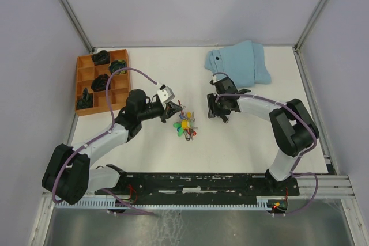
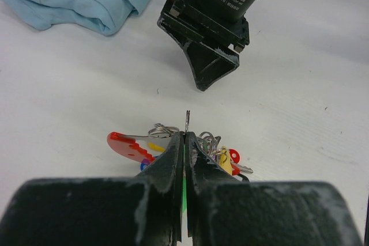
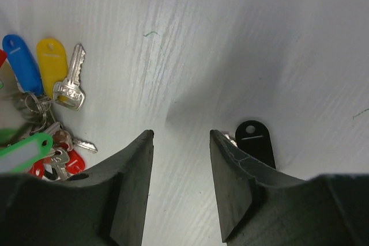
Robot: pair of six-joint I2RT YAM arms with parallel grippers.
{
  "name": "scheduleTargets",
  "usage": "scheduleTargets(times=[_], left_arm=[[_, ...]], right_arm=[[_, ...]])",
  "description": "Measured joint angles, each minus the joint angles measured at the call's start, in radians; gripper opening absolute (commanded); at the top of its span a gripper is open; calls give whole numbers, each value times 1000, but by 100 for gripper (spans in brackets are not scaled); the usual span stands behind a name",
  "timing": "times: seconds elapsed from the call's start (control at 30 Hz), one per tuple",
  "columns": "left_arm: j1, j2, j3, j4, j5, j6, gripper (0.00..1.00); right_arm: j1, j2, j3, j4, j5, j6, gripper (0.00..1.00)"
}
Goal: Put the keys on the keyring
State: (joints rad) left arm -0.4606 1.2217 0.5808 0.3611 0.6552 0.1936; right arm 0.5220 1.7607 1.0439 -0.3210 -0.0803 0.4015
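The keys [image 1: 185, 126] lie bunched mid-table, with blue [image 3: 17, 61], yellow [image 3: 52, 61], green [image 3: 26, 145] and red tags and a bare silver key [image 3: 70, 82]. My left gripper [image 2: 185, 133] is raised above the bunch, shut on a thin metal piece [image 2: 188, 120] that sticks up past its tips; green shows in the slit between its fingers. A key tag, a curved red-and-grey piece [image 2: 130, 145], lies just left of those fingers. My right gripper [image 3: 181, 133] hangs open over bare table to the right of the bunch [image 1: 218, 110]. A black tag [image 3: 256, 142] lies by its right finger.
A folded light-blue cloth [image 1: 239, 64] lies at the back right, behind the right arm. An orange compartment tray [image 1: 86, 61] with dark lumps sits at the back left. The right gripper's housing [image 2: 207, 33] faces the left one at close range.
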Motion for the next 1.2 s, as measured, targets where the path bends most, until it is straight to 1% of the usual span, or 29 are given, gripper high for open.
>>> scheduleTargets(times=[0.17,0.33,0.47,0.57,0.77,0.97,1.2], left_arm=[[0,0,0,0,0,0,3],[0,0,0,0,0,0,3],[0,0,0,0,0,0,3],[0,0,0,0,0,0,3],[0,0,0,0,0,0,3],[0,-1,0,0,0,0,3],[-2,-1,0,-1,1,0,3]], right_arm=[[-30,-44,6,-35,-69,-86,55],[-137,-126,5,-61,-179,-181,57],[-219,-122,5,-62,-263,-210,57],[-256,-91,5,-61,-322,-220,57],[-272,-24,5,-67,-376,-225,57],[-278,-18,-3,-81,-386,-227,56],[-280,-21,-62,-103,-393,-222,54]])
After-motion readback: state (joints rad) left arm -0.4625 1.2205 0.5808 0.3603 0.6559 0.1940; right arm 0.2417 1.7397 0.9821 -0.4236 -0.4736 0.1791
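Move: The key with the black fob lies flat on the table just outside the right hand's right finger, about 4 cm to that hand's right, 1 cm ahead and 2 cm below. The bunch of keys is some 12 cm to the right hand's left and 2 cm back; the blue cloth's middle is roughly 24 cm ahead and 10 cm to its right. From the left hand, the black-fob key lies about 19 cm right, 1 cm ahead and 13 cm lower. The right hand lifts about 5 cm and swings some 5 cm to the right, with a slight forward drift, to clear the black-fob key with its fingers half open. It then sinks almost all the way back down while drawing back about 4 cm towards its base, the wrist tilting some 15 degrees so the fingertips slant more to the left, and brings the still-open fingers low around the near side of the key, without closing. ##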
